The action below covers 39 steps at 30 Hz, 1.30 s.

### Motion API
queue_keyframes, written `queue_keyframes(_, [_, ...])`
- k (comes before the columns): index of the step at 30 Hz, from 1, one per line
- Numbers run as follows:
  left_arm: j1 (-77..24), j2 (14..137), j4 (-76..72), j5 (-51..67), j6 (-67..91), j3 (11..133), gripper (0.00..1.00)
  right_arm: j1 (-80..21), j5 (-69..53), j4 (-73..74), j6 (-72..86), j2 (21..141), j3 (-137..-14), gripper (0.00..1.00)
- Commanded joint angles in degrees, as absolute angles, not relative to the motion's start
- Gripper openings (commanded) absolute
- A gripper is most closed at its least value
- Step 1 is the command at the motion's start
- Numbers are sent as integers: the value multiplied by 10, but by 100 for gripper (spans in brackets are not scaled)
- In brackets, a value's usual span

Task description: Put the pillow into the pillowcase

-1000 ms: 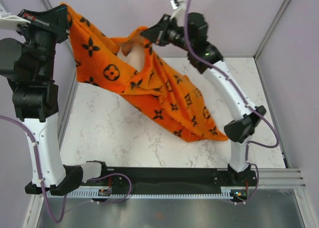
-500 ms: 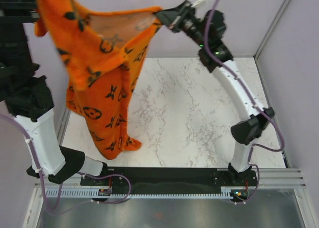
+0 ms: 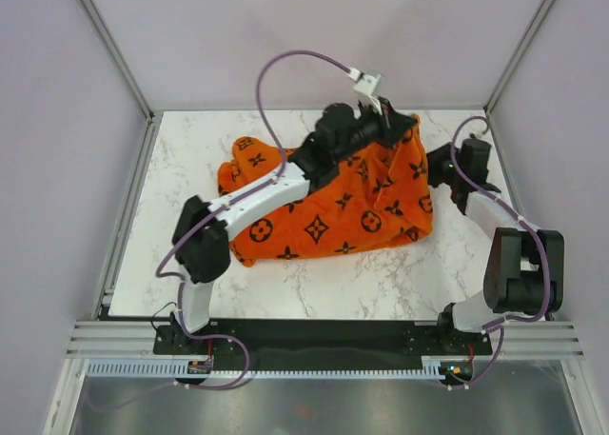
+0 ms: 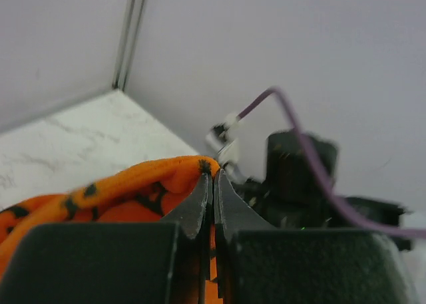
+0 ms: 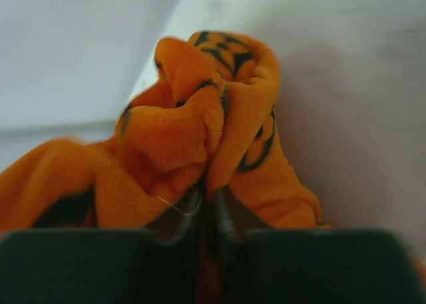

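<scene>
The orange pillowcase (image 3: 333, 211) with black motifs lies bulky and wrinkled on the table, across the middle and back. The pillow is hidden; no cream fabric shows in any view. My left arm reaches across the case, and my left gripper (image 3: 395, 128) is at its far right top corner. In the left wrist view the gripper (image 4: 213, 174) is shut on a folded orange edge (image 4: 133, 184). My right gripper (image 3: 433, 166) is at the case's right edge. In the right wrist view it (image 5: 213, 194) is slightly open around bunched orange plush (image 5: 173, 131).
The white marble tabletop (image 3: 190, 168) is bounded by pale lavender walls and metal frame posts (image 3: 109, 45). My left arm's purple cable (image 3: 276, 69) loops above the case. My right arm's wrist (image 4: 299, 164) sits close behind the left gripper's tips.
Both arms held the case hanging high in the air, first stretched across the middle, then swung left. Now they have come down to the back right and the case lies on the table.
</scene>
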<state>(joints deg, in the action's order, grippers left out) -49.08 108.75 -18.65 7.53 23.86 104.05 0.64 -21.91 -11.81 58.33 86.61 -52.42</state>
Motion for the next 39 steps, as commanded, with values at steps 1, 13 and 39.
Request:
queue_keyframes(1, [-529,1125,-272,61,257,1077,2,93,-219,-81,522,788,-537,38])
queue_keyframes(13, [-566,1268,-278,58,313,1194,2,170,83,278,341,695,-763,98])
queue_keyframes(39, [-606,1215,-180,18,215,1180,100,182,-31,301,259,693,-807,98])
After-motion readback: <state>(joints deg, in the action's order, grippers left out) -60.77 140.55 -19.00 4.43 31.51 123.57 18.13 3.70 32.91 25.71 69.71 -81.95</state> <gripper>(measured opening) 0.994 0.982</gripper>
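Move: Both grippers start on the pillowcase's right-hand end. The table spot where that end will lie is roughly 16 cm to the left hand's right, level with it forward and some 40 cm below; the body of the pillowcase is centred about 18 cm to its left and 5 cm farther out. From the right hand, that same spot lies about 13 cm right, 7 cm back and 17 cm down, and the pillowcase body about 21 cm left and 2 cm back. The right hand finishes letting go at once, opening wide and swinging out to the right some 20 cm and up about as far, drawing back a little and rolling its wrist clockwise, clear of the pillowcase. The left hand, still pinching its corner, dips sharply about 12 cm while edging right, bobs back up, then sweeps down and right until it is some 24 cm below and 20 cm to the right of its start, opening wide on the way down to release the corner before lifting about 5 cm, empty. ##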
